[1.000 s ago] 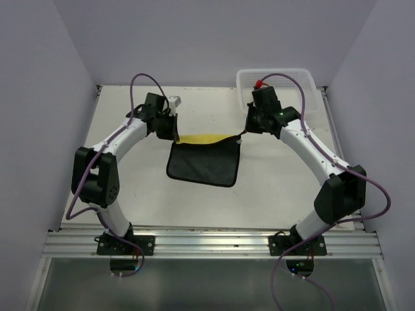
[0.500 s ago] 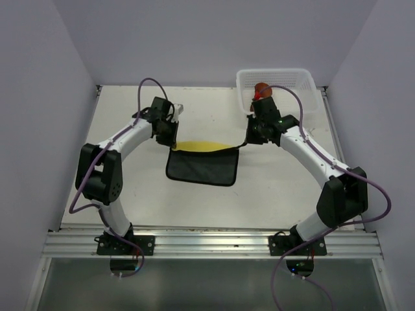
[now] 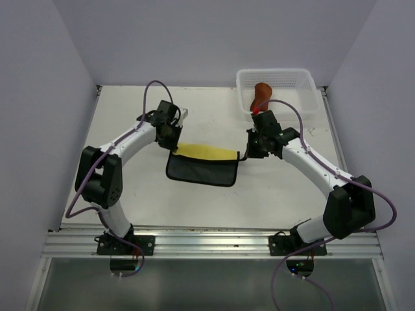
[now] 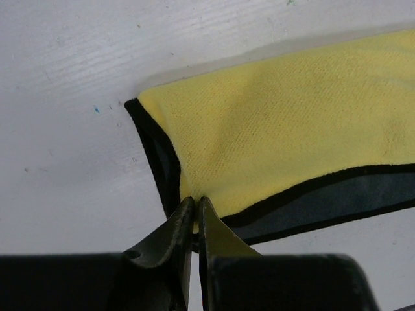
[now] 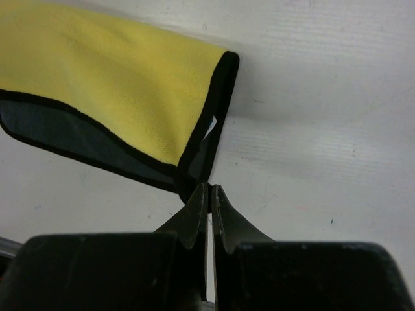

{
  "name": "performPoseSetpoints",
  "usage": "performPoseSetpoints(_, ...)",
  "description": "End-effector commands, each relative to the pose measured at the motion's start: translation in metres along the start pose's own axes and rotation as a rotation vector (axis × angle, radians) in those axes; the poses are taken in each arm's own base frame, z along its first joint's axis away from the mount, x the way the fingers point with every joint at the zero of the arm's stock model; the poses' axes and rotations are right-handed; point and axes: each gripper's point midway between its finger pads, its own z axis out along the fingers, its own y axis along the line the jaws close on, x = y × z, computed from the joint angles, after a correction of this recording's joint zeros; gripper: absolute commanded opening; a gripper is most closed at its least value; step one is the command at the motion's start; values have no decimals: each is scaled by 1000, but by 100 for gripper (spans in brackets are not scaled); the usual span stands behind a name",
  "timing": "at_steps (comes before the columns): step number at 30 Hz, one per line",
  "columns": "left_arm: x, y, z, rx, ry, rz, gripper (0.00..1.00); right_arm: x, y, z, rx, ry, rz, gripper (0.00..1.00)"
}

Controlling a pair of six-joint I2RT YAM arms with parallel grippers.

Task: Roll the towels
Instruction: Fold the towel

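The yellow towel (image 3: pixel 201 152) with dark edging and a dark grey underside lies mid-table, its far part folded toward the near side so a yellow strip shows above the dark face (image 3: pixel 202 170). My left gripper (image 3: pixel 174 148) is shut on the towel's left corner (image 4: pixel 188 214). My right gripper (image 3: pixel 244 155) is shut on its right corner (image 5: pixel 198 181). The yellow face (image 4: pixel 292 136) fills part of the left wrist view, and the same yellow face (image 5: pixel 110 91) shows in the right wrist view. The rust-brown towel (image 3: pixel 261 94) lies rolled in the basket.
The white mesh basket (image 3: pixel 305 87) stands at the back right corner of the table. Grey walls enclose the white table (image 3: pixel 123 188) on three sides. A metal rail (image 3: pixel 207 243) runs along the near edge by the arm bases.
Both grippers have moved toward the near side with the towel's far edge. More yellow shows and the dark part has shrunk. The rust-brown towel has come into view behind the right wrist.
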Motion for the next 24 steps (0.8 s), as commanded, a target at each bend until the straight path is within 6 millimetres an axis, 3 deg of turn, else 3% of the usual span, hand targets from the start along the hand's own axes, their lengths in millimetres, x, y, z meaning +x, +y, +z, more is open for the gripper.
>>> performPoseSetpoints(1,7,-5,-15,-18,-18,24,10,10,12,-7,-60,-9,-10,0)
performPoseSetpoints(13,43,10,-10,-104,42,29,9,57,12,8,-49,70,-52,0)
performPoseSetpoints(24,51,15,-2,-126,68,33,9,76,10,21,-48,118,-80,0)
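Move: The near-left corner of the towel's lower layer lies about 6 cm back, 2 cm left and 4 cm below the left gripper. Its near-right corner is some 6 cm back, 3 cm left and 8 cm below the right gripper. The fold's ends lie roughly 6 cm ahead of each hand, the left end 1 cm left, the right end 2 cm left. The rolled brown towel in the basket lies about 26 cm ahead and 7 cm right of the right gripper. Keep both corners of the yellow flap pinched and lay the flap over the grey lower layer: draw the left gripper back about 4 cm, sinking and easing left some 2 cm towards the near-left corner. Take the right gripper back and down together, roughly 6 cm each way, towards the near-right corner. Slow both to a near stop, fingers still shut. ##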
